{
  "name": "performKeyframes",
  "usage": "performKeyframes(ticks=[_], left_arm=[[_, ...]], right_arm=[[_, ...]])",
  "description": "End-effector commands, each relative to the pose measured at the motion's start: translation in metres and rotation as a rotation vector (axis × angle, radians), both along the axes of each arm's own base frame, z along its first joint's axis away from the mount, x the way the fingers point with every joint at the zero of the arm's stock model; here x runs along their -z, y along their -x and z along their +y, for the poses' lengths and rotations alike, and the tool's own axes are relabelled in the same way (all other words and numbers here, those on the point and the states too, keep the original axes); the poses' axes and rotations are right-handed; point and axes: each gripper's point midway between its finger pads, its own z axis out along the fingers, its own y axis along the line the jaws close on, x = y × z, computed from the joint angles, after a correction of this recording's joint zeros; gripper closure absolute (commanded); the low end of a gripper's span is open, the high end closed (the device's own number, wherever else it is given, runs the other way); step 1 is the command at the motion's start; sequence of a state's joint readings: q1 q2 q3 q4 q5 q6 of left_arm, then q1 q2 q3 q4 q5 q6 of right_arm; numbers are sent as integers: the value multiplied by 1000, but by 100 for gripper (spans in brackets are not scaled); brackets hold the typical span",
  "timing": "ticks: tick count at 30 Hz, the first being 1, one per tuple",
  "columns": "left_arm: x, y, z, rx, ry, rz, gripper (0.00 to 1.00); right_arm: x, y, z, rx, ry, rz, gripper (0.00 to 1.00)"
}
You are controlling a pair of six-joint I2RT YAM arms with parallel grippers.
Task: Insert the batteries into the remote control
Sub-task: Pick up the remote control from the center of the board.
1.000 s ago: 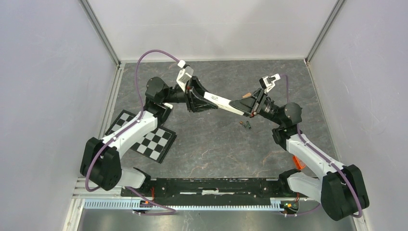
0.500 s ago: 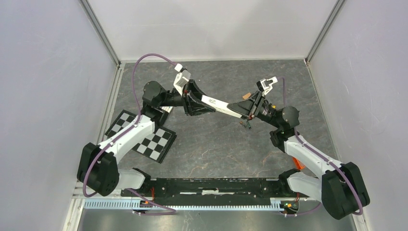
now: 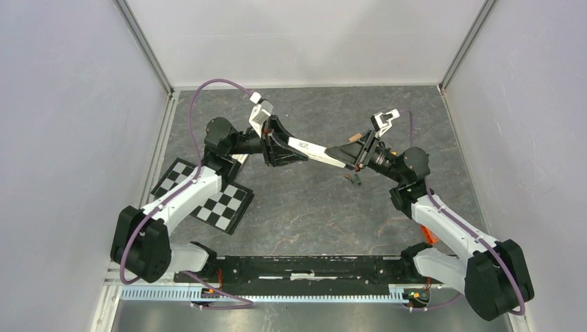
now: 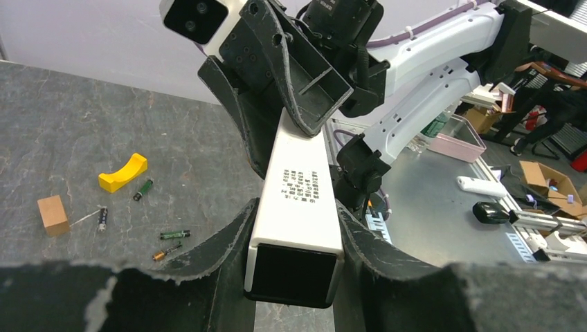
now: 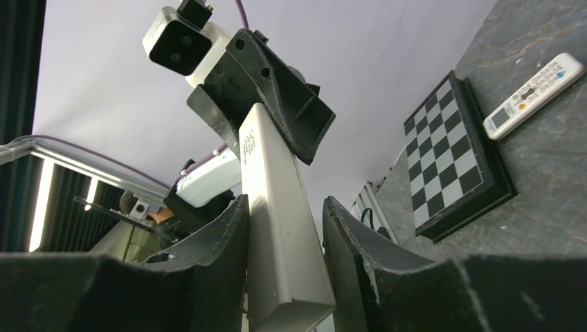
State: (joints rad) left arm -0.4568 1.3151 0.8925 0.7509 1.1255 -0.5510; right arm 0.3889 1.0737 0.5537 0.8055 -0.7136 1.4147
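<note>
A long white bar (image 3: 317,151) hangs above the table, between my two grippers. My left gripper (image 4: 296,223) is shut on its dark-capped end, and the printed label faces up. My right gripper (image 5: 280,238) is opening at the other end, its fingers against the bar's sides. The remote control (image 5: 531,95), white with rows of buttons, lies on the table beside the checkerboard (image 5: 460,159). Several batteries (image 4: 143,189) lie loose on the grey table, below the right gripper (image 3: 351,156) in the top view.
A yellow curved piece (image 4: 122,173) and a brown block (image 4: 52,214) lie near the batteries. The checkerboard (image 3: 208,197) sits at the left under my left arm. White walls close in the table on three sides.
Both grippers have shifted a little to the left with the bar. The right gripper has opened slightly. The left grip still holds.
</note>
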Motion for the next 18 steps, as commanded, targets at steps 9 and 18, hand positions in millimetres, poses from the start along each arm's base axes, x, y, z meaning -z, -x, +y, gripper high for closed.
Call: performKeyframes(ticks=[9, 18], left_arm=[[-65, -18, 28, -196, 144, -174, 98], [-47, -9, 26, -130, 75, -189, 98]], right_arm=[[37, -10, -21, 83, 88, 17, 54], [21, -14, -31, 133, 67, -36, 27]])
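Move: Both hands still grip the remote control, in the air between them: its middle is roughly 6 cm right and 1 cm back from the left hand, 6 cm left and 2 cm ahead of the right hand, at about hand height. The green batteries lie about 9 cm ahead, 10 cm right and 31 cm below the right hand; the wooden block is some 15 cm farther out than them. From the left hand, the other remote lies about 14 cm ahead, 21 cm left and 32 cm down. Slowly at first and then faster, the two hands draw apart: the right hand opens clearly wider, lets go of the remote control's right end and backs off about 4 cm, down, right and a little forward. The left hand keeps its grip and lifts the remote control up, left and forward some 4 cm, swinging it roughly 10 degrees counter-clockwise. ##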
